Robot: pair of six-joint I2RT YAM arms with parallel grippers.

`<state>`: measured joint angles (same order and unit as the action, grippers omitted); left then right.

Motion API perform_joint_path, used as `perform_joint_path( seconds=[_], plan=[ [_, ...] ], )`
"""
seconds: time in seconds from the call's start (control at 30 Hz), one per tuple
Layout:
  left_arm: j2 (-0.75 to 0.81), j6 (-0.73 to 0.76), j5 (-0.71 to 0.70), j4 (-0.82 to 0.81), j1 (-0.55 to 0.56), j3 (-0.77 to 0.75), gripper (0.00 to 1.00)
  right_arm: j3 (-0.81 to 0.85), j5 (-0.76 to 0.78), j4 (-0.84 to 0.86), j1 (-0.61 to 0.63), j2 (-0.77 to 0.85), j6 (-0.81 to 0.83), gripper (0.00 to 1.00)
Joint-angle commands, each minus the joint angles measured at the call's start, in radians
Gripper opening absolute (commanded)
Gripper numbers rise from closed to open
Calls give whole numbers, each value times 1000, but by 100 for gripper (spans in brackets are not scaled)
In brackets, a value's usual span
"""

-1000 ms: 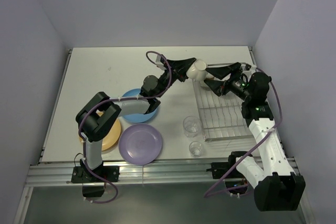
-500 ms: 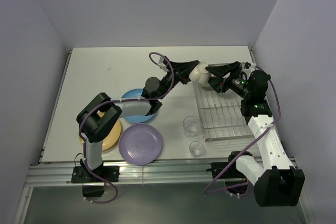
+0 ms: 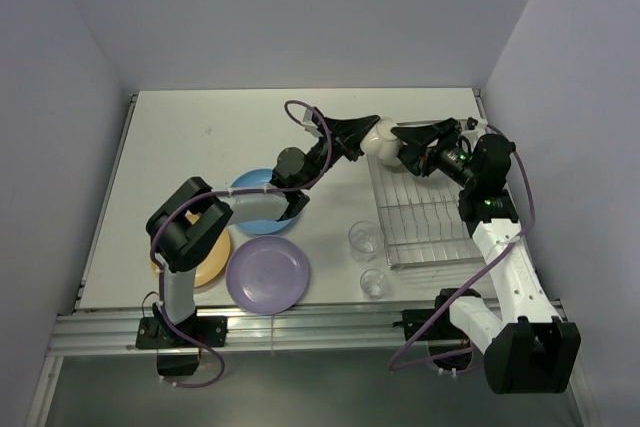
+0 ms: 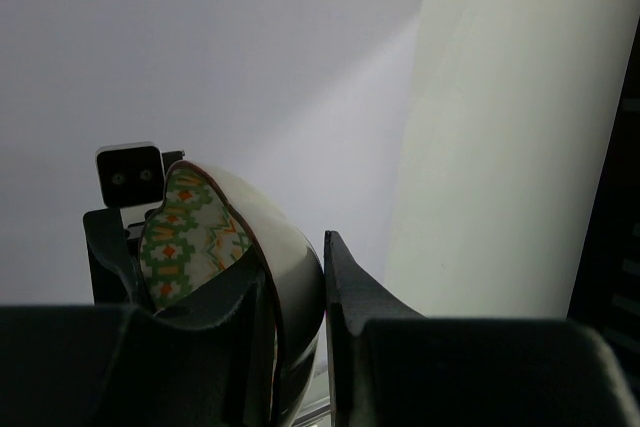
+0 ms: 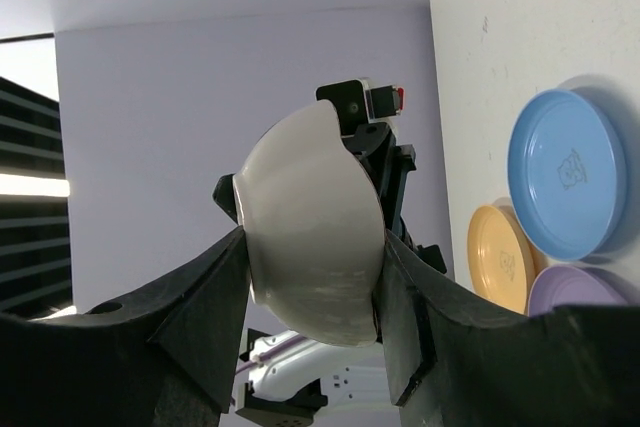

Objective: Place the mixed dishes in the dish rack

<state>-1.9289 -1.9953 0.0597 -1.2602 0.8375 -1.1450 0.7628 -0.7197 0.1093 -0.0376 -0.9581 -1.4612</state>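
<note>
A small floral patterned bowl (image 3: pixel 381 137) hangs in the air above the far left corner of the dish rack (image 3: pixel 425 219), between both grippers. My left gripper (image 3: pixel 367 134) is shut on its rim, one finger inside on the green pattern (image 4: pixel 185 237) and one on the pale outer wall. From the right, my right gripper (image 3: pixel 401 147) has a finger pressed against each side of the bowl (image 5: pixel 300 197). On the table lie the blue plate (image 3: pixel 256 218), the orange-yellow plate (image 3: pixel 206 267) and the purple plate (image 3: pixel 268 274). Two clear glasses (image 3: pixel 365 240) (image 3: pixel 373 283) stand left of the rack.
The wire rack lies at the right of the table, near the right wall. My left arm stretches over the blue plate. The plates cluster at the front left; blue plate (image 5: pixel 570 172) and orange-yellow plate (image 5: pixel 500 257) also show in the right wrist view.
The left gripper held the bowl almost still above the rack. The right gripper stayed almost in place and narrowed its fingers onto the bowl's sides.
</note>
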Motion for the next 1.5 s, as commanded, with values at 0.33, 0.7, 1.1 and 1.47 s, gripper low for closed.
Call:
perform_joint_path(
  seconds=[0.33,0.7,1.1,1.47],
  plan=[
    [21,-319,29,-541,11,4,52,3,-24,174,-5,16,24,0],
    [54,-326,37,-521,-1,141,99,13,3,112,-8,30,54,0],
    [416,-137,279,-279,-216,519,99,87,114,-244,-53,22,308,0],
    [597,565,654,910,-305,171,99,148,292,-479,-82,-47,550,0]
  ],
)
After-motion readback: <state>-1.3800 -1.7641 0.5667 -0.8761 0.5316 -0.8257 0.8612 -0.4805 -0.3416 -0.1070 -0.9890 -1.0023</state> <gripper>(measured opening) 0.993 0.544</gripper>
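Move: The small patterned bowl is already pinched by both hands, its middle within 2 or 3 cm of each. From the right hand, the rack's open middle lies about 12 cm to the right, level ahead, and 28 cm down; the cup standing in it is some 16 cm ahead, 4 right, the tall glass 10 cm back, 5 left, both about 27 below. From the left hand, the rack's middle is roughly 15 cm right, 1 back, 32 below. Opening wide, the left fingers let go of the patterned bowl, then the hand dips about 8 cm, swings left away from it and climbs back up, drawing back slightly. The right hand keeps its pinch, rises a touch, then sinks towards the rack and shifts some 6 cm right, its fingertips tipping down and turning clockwise. ##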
